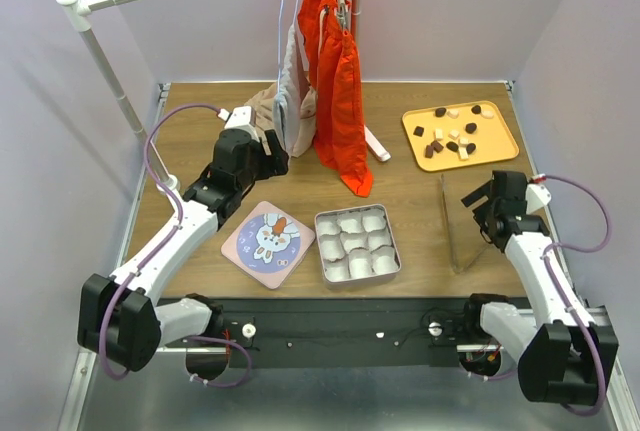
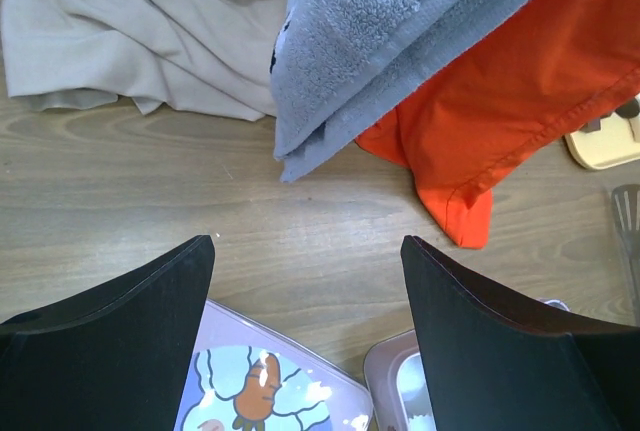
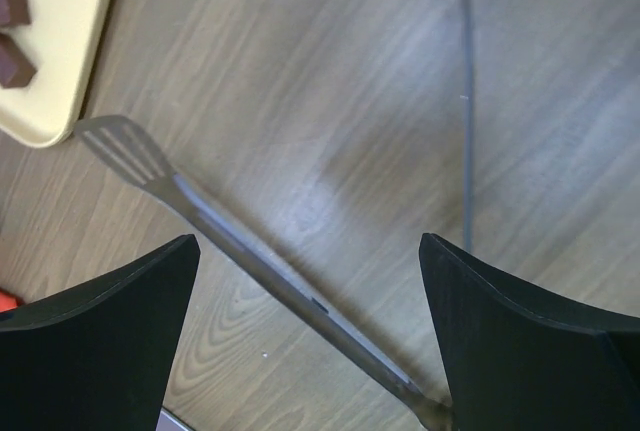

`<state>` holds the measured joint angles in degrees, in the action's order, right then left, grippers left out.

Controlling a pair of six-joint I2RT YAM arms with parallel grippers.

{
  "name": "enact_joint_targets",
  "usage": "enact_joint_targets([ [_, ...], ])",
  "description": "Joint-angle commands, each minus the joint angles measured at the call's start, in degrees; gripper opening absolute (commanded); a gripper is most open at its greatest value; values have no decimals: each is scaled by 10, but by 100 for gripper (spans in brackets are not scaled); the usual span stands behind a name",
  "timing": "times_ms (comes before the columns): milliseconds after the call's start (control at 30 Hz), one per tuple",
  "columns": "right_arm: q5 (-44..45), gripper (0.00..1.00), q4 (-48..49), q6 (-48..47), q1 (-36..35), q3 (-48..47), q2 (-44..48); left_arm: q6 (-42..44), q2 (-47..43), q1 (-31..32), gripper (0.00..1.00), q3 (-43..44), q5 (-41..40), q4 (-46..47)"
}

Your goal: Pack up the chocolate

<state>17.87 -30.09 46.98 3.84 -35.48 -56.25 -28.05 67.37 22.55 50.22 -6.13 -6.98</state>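
The chocolate (image 1: 440, 111), dark and cream-white bits, lies on a yellow tray (image 1: 495, 141) at the back right; two dark pieces (image 3: 15, 61) show at the edge of the right wrist view. A metal tin (image 1: 318, 241) with white paper cups sits at the front centre. Its rabbit-print lid (image 1: 268, 238) lies to its left. My left gripper (image 1: 272, 156) (image 2: 307, 246) stands open over bare wood behind the lid and tin. The right gripper (image 1: 476, 209) (image 3: 308, 243) is open above metal tongs (image 1: 448, 221) (image 3: 260, 256), with nothing between the fingers.
An orange garment (image 1: 340, 81) and a grey towel (image 1: 293, 91) hang from a rack down to the table's back centre. A beige cloth (image 2: 140, 31) is heaped behind the left gripper. The rack's white pole (image 1: 115, 91) stands at the back left.
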Motion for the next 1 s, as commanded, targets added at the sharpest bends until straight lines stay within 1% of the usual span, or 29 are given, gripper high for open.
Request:
enact_joint_targets([
  [0, 39, 100, -38, 32, 23, 21, 36, 26, -1, -8, 86, 2, 32, -12],
  [200, 59, 100, -82, 60, 34, 14, 13, 27, 2, -15, 86, 6, 43, -7],
  [300, 37, 100, -82, 96, 37, 37, -6, 22, 9, -16, 86, 5, 51, -1],
  [333, 32, 100, -80, 122, 36, 45, -12, 20, 14, -18, 86, 5, 49, -1],
  [433, 31, 98, -51, 131, 36, 61, -39, 8, 23, -22, 86, 4, 53, -2],
  [500, 33, 89, -41, 125, 36, 63, -60, 5, 25, -24, 86, 0, 56, 0],
  [533, 31, 83, -29, 117, 37, 67, -64, 5, 26, -24, 86, -1, 58, 0],
  [567, 27, 74, -21, 109, 36, 69, -66, 5, 26, -24, 86, -2, 59, 0],
  [633, 10, 67, -9, 98, 36, 74, -64, 5, 27, -24, 86, -1, 57, -2],
  [733, 0, 53, 0, 94, 36, 81, -51, 1, 22, -24, 86, -5, 52, -1],
  [767, 0, 43, 0, 94, 36, 82, -48, 0, 22, -24, 86, -6, 51, -2],
  [800, 2, 36, -1, 94, 36, 82, -47, 1, 22, -24, 86, -6, 51, -1],
  [833, 6, 26, -1, 92, 36, 81, -46, 1, 21, -24, 86, -6, 50, -2],
  [867, 9, 12, -1, 92, 36, 81, -45, 2, 21, -24, 86, -6, 49, -3],
  [933, 13, 3, -2, 91, 36, 80, -45, 3, 18, -24, 86, -6, 43, -9],
  [967, 16, 1, -3, 91, 36, 80, -41, 3, 18, -24, 86, -7, 39, -11],
])
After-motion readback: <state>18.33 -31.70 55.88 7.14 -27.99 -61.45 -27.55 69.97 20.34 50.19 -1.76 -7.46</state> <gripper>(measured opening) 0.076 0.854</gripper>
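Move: Just under the right hand lie the open metal tongs, middle about 2 cm back, 2 cm to the left and 7 cm below. The chocolate tray stands roughly 18 cm ahead and 4 cm to the left of this hand, the metal tin some 27 cm to its left and 4 cm back, both on the table 7 cm lower. From the left hand, the tongs lie about 43 cm right, 11 cm back and 19 cm down. Dropping about 7 cm to the tongs while drawing back some 5 cm towards their joined end, the right hand first slides back and slightly right, then sinks, tipping steeper and turning some 10 degrees clockwise. Near the table its wide-open fingers close almost fully, pinching the thin metal. The empty left hand merely sinks about 2 cm, fingers open. ##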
